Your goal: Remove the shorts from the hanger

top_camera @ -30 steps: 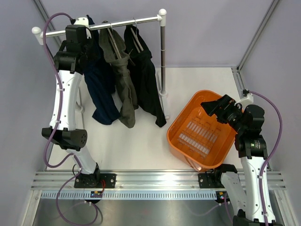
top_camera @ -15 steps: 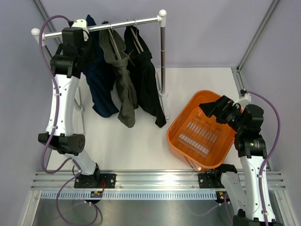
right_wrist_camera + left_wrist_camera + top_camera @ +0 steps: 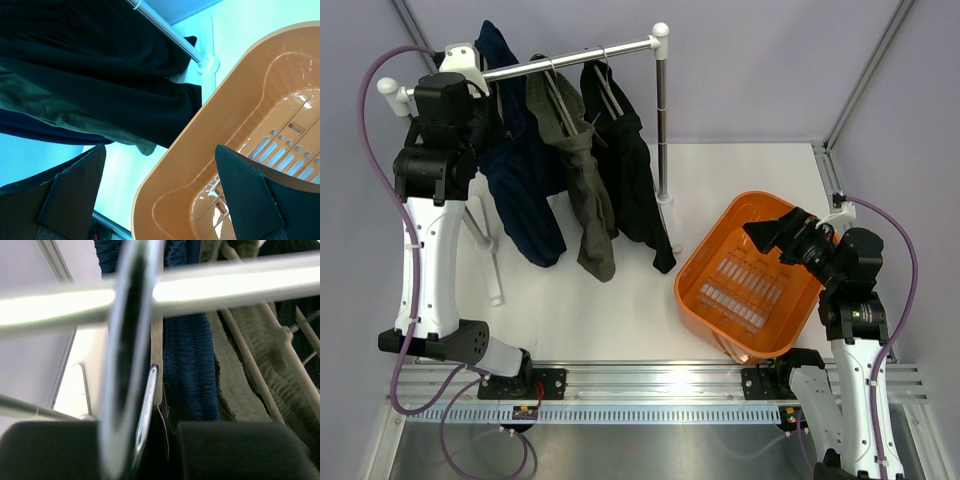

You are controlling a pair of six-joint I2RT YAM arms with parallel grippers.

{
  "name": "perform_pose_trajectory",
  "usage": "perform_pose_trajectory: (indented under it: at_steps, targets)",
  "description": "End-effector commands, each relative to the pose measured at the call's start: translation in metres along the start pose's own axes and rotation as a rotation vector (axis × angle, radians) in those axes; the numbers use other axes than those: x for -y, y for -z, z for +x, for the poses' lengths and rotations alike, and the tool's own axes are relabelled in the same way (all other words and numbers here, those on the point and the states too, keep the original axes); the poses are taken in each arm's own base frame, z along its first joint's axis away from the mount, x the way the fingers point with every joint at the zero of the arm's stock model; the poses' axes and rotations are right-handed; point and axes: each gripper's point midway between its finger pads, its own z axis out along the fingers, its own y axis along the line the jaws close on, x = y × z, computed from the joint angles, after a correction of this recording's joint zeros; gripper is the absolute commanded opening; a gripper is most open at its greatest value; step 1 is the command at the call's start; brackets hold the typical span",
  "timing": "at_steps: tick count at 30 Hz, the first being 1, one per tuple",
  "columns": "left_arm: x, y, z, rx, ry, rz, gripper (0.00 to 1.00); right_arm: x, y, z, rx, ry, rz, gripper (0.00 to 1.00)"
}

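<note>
Three pairs of shorts hang on hangers from a silver rail point(image 3: 580, 58): navy blue shorts point(image 3: 525, 190), olive-grey shorts point(image 3: 585, 190) and black shorts point(image 3: 630, 170). My left gripper point(image 3: 480, 115) is up at the rail's left end, shut on the hanger of the navy shorts point(image 3: 190, 365), whose waistband bunches above the rail. A metal hanger wire point(image 3: 147, 405) runs down between its jaws beside the dark fabric. The olive-grey shorts point(image 3: 235, 385) hang just to the right. My right gripper point(image 3: 770, 228) hovers open over the orange basket point(image 3: 720, 300), nothing between its fingers point(image 3: 75, 190).
The rack's upright post point(image 3: 662, 120) stands behind the basket's left corner, its foot point(image 3: 672, 212) on the white table. The rack's left leg point(image 3: 485, 250) slants across the table. The basket rim point(image 3: 200, 140) lies right under my right gripper point(image 3: 160, 195). Grey walls close in both sides.
My left gripper closed, then drew left and toward me. The rail and rack shifted left with it, and the navy shorts' top rose over the rail. The right arm stayed put.
</note>
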Motion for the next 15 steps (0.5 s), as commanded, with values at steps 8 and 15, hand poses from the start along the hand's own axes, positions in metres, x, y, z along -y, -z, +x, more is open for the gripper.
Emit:
perform_pose_trajectory:
  at_steps: [8, 15]
  targets:
    - [0.008, 0.024, 0.014, 0.002, -0.001, 0.044, 0.0, -0.004, 0.0, 0.001, -0.013, 0.052, -0.037, 0.99]
    - [0.007, 0.045, 0.036, -0.009, 0.01, 0.044, 0.0, -0.004, 0.001, 0.006, -0.028, 0.064, -0.049, 0.99]
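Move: The left hand holds the hanger of the blue shorts, its hook just on the near side of the rail. The rail runs about 5 cm ahead of that hand, roughly level with it in height. The olive shorts hang about 12 cm to its right, 3 cm ahead and 20 cm below; the black ones 21 cm right, 5 cm ahead and equally low. From the right hand, the rail's stretch by the blue shorts lies roughly 18 cm ahead, 48 cm left and 16 cm above. The left hand, gripping the hanger, lowers about 6 cm and draws back 4 cm, tipping down some 10 degrees. ##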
